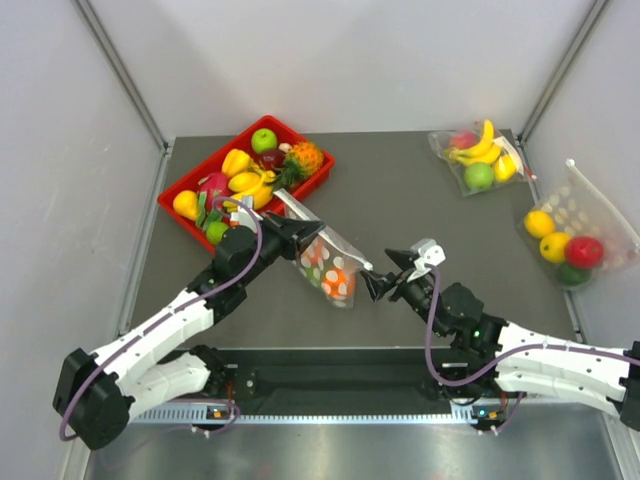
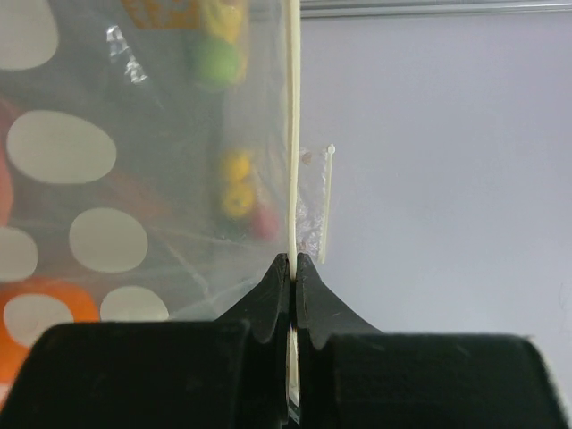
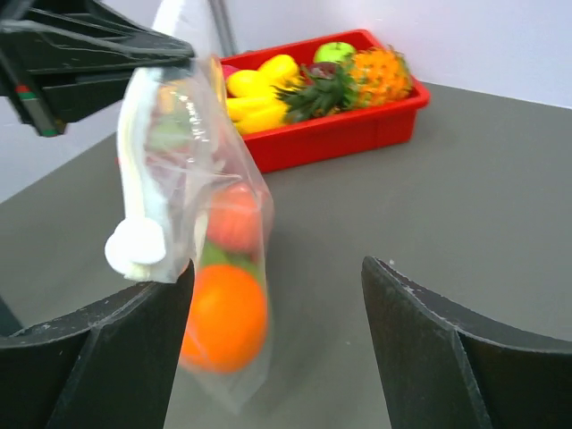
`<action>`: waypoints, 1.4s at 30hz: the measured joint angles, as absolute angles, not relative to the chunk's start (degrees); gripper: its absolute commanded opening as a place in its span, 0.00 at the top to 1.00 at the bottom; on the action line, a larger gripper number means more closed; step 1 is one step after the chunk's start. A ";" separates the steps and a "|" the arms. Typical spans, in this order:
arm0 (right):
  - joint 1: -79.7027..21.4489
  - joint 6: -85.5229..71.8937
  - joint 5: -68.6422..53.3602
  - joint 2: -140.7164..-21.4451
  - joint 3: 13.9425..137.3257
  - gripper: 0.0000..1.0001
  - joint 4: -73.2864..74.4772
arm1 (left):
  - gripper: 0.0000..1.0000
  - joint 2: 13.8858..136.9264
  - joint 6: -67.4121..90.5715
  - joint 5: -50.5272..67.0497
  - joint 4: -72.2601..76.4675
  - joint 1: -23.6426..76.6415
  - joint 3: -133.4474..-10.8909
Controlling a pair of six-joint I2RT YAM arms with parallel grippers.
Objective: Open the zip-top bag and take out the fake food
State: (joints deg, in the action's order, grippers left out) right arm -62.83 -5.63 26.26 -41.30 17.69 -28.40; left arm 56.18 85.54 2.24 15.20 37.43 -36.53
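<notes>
The zip-top bag (image 1: 327, 262), clear with pale dots, hangs tilted above the table's middle. My left gripper (image 1: 292, 238) is shut on its white zip strip (image 2: 293, 161), pinched edge-on between the jaws. The fake food sits inside: an orange fruit (image 3: 223, 317) lowest, a green one (image 3: 213, 257) and a pinkish peach (image 3: 234, 217) above it. My right gripper (image 1: 378, 283) stands open just right of the bag's lower corner. In the right wrist view the bag's white slider tab (image 3: 136, 246) lies by the left fingertip (image 3: 170, 304), and nothing is gripped.
A red tray (image 1: 178, 192) of fruit with a pineapple stands at the back left, just behind the left gripper. A clear bag of bananas and a green apple (image 1: 478, 160) lies at the back right. A bigger dotted bag (image 1: 572, 235) of yellow and red fruit lies at the right edge.
</notes>
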 measured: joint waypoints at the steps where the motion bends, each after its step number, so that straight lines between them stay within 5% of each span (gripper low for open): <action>1: -62.85 -5.45 25.36 -41.52 17.72 0.25 -29.26 | 1.00 55.92 85.73 2.04 14.94 37.45 -36.29; 15: -64.10 -9.47 11.92 -43.72 17.67 0.23 -32.03 | 1.00 54.35 88.42 -2.31 14.50 37.45 -36.07; 31: -64.14 -6.24 17.50 -52.53 16.32 0.23 -47.83 | 1.00 51.86 90.37 -1.93 14.48 39.27 -35.88; 42: -64.40 -2.83 20.86 -50.76 14.41 1.00 -52.66 | 1.00 46.11 91.68 0.64 13.10 40.32 -29.56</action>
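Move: The bag's slider end, with the film just under it, is about 4 cm left of the right fingers and 1 cm ahead, nearly at their height. The fake orange in the bag lies some 8 cm left, 2 cm ahead and 7 cm lower. From the left fingers, already shut on the zip, that slider end is roughly 10 cm right, 6 cm back and 4 cm lower; the red bin stands about 17 cm ahead, 17 cm left and 22 cm below. The bag hangs by its zip from the left fingers, which keep their pinch, drifting up about 2 cm, then drawing back and sinking some 3 cm. Around its slider end the open right gripper swings 4 cm left and back, turning counter-clockwise, then reaches forward 2–3 cm while turning partly back, and finally shuts on the film below the zip, rising slightly. ##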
